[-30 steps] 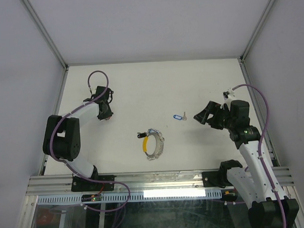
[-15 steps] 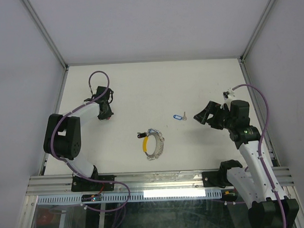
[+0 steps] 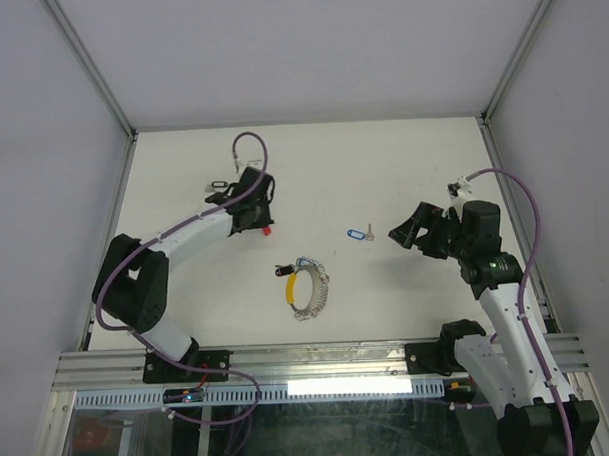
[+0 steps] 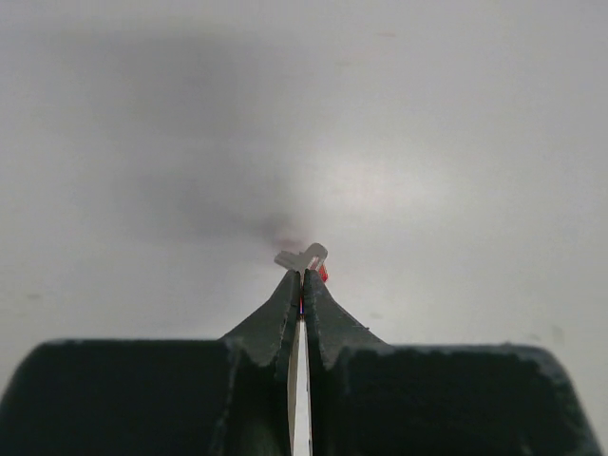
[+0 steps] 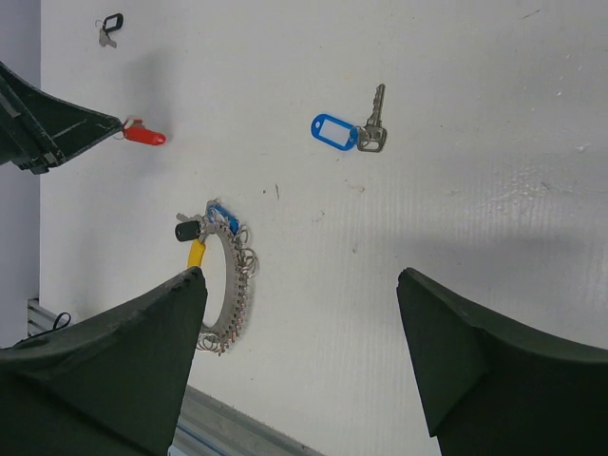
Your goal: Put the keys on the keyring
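My left gripper (image 3: 260, 222) (image 4: 304, 276) is shut on a small silvery key (image 4: 302, 256) with a red tag (image 3: 269, 230) (image 5: 143, 136), which sticks out past the fingertips. The keyring (image 3: 309, 289) (image 5: 224, 285) lies flat at the table's middle front: a yellow arc, a beaded silvery rest, and a black tag and a blue tag at its top. A key with a blue tag (image 3: 358, 232) (image 5: 337, 131) lies loose to the ring's right. Another key with a black tag (image 3: 219, 183) (image 5: 110, 25) lies behind the left arm. My right gripper (image 3: 413, 233) (image 5: 299, 280) is open and empty, just right of the blue-tagged key.
The white table (image 3: 382, 165) is walled by grey panels on three sides, with metal posts at the back corners. An aluminium rail (image 3: 309, 360) runs along the near edge. Purple cables loop off both arms.
My left gripper has closed on the red-tagged key and swung right, toward the table's middle, with it. The black-tagged key now shows behind it. The right arm has not moved.
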`<action>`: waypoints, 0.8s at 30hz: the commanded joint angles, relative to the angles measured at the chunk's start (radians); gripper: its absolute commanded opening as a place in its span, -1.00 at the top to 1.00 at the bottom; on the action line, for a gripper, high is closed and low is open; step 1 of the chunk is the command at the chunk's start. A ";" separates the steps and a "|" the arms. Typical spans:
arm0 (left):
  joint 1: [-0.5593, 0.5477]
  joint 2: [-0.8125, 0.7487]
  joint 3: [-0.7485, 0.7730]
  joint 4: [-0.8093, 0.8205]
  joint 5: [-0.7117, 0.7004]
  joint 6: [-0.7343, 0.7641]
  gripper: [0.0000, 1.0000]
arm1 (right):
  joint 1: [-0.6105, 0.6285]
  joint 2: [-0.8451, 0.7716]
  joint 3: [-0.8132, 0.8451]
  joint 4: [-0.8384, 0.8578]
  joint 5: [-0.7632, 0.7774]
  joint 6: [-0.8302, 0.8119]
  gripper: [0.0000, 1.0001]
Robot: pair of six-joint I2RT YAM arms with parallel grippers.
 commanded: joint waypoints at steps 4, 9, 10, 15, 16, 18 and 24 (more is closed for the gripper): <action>-0.304 0.131 0.224 0.138 0.105 -0.044 1.00 | -0.007 -0.025 0.017 0.022 0.012 0.004 -0.69; -0.345 0.219 0.338 0.147 0.144 0.003 0.71 | -0.006 -0.028 0.018 0.006 0.020 -0.013 -0.69; -0.339 0.216 0.342 0.147 0.132 0.013 0.58 | -0.006 -0.029 0.019 0.003 0.023 -0.018 -0.70; -0.209 0.151 0.309 0.141 0.151 0.058 0.26 | -0.007 -0.021 0.022 -0.001 0.038 -0.033 -0.70; -0.160 0.130 0.293 0.141 0.166 0.063 0.26 | -0.006 -0.017 0.024 0.000 0.037 -0.036 -0.71; -0.036 0.099 0.273 0.137 0.186 0.084 0.26 | -0.007 -0.009 0.024 0.005 0.033 -0.036 -0.71; 0.249 0.138 0.338 0.054 0.188 0.265 0.12 | -0.006 0.010 0.021 0.028 0.019 -0.031 -0.71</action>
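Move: The left hand holds the red key shut in its fingers; its drop spot, just back of the blue key, lies about 20 cm right, 4 cm back and 5 cm below. The blue key is some 21 cm right and 2 cm back, the keyring 9 cm right and 15 cm back, the black key 12 cm left and 11 cm ahead. From the right hand the drop spot is roughly 6 cm ahead, 6 cm left, 14 cm below. Left hand swings right about 20 cm, opens to release the red key, then heads left-forward towards the black key. ##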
